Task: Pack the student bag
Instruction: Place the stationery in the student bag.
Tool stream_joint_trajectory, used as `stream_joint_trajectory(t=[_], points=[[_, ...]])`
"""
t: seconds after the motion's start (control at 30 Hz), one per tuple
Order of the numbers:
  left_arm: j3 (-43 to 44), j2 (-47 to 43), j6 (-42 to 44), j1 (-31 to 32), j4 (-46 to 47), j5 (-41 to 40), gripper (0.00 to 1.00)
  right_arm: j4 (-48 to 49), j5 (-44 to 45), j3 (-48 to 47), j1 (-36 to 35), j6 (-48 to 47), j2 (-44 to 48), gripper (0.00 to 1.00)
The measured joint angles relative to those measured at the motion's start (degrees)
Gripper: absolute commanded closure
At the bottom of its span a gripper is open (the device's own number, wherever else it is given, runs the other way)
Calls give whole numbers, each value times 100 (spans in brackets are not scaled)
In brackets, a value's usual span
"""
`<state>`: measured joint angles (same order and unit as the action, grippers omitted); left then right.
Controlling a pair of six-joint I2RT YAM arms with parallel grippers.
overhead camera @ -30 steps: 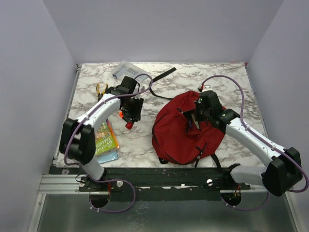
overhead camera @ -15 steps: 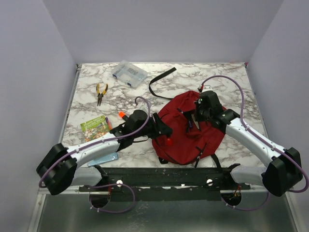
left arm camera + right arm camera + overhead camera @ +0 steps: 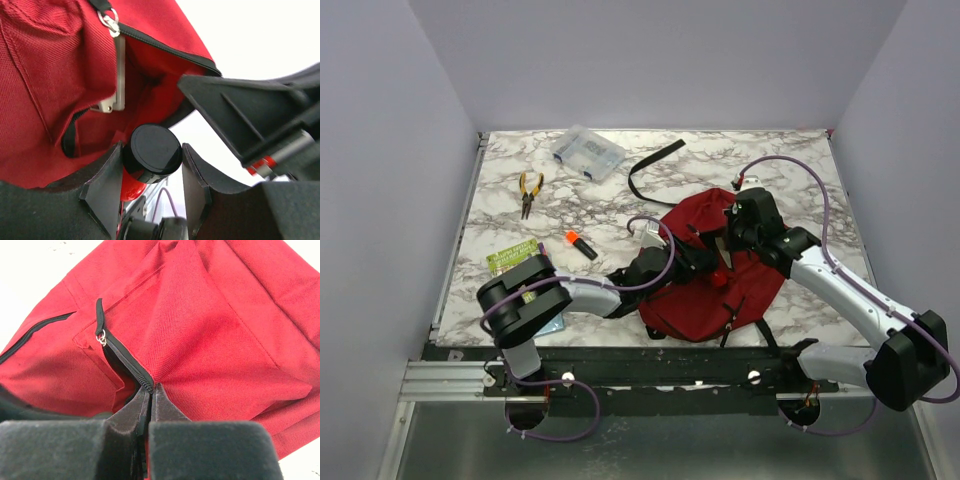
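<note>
The student bag (image 3: 760,285) is a dark red backpack lying at the middle right of the table. My right gripper (image 3: 725,250) is shut on the bag's zip edge (image 3: 131,371), and the fabric rises to a ridge there. The pocket mouth (image 3: 145,85) gapes beside it. My left gripper (image 3: 705,263) reaches across from the left and is shut on a red cylinder with a round black cap (image 3: 151,150), right at that mouth. The cap end points back at the wrist camera. A metal zip pull (image 3: 111,22) hangs above the opening.
A clear plastic box (image 3: 587,153) sits at the back, and a black strap (image 3: 655,165) lies to its right. Yellow-handled pliers (image 3: 528,190) lie at the left. An orange marker (image 3: 578,244) and a green booklet (image 3: 515,258) are near the left arm.
My left arm swung from the left side of the table to the bag's opening, carrying the red cylinder. The right gripper kept its grip on the zip edge.
</note>
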<state>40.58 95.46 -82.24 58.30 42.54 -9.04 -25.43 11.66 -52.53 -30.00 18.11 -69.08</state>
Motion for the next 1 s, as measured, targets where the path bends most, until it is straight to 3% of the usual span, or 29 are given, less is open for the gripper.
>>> stream_joint_trajectory(t=[0.3, 0.8, 0.9, 1.0], points=[[424, 1071, -520, 118, 988, -664, 100, -15, -66, 0, 0, 0, 42, 99], [1392, 1958, -1414, -310, 942, -835, 100, -26, -57, 17, 7, -9, 131, 99], [1690, 2002, -1523, -306, 675, -815, 95, -24, -57, 17, 7, -7, 131, 99], [1871, 2006, -1716, -306, 299, -756, 81, -24, -52, 17, 9, -9, 131, 99]])
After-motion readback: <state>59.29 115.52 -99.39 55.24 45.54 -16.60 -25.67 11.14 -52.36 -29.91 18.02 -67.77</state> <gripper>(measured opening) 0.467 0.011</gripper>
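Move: The student bag's zipped opening, where the red-and-black stationery piece is headed, lies about 5 cm ahead of the left hand, 4 cm to its right and some 3 cm below. The stapler already inside lies roughly 4 cm ahead, 5 cm right and 5 cm below. The rim pinched by the right fingers is some 8 cm ahead, 6 cm right and about level. From the right hand, the opening's middle is about 3 cm back, 3 cm left and 3 cm down. The red-and-black piece, still pinched by its black end, is carried forward about 9 cm and some 4 cm right by the left hand, which starts rightward with a small dip, then drives forward in under the zipped edge. The wrist turns about 20 degrees, counter-clockwise with its left side sinking and fingertips tipping down. The right hand keeps the rim pinched, almost still. ##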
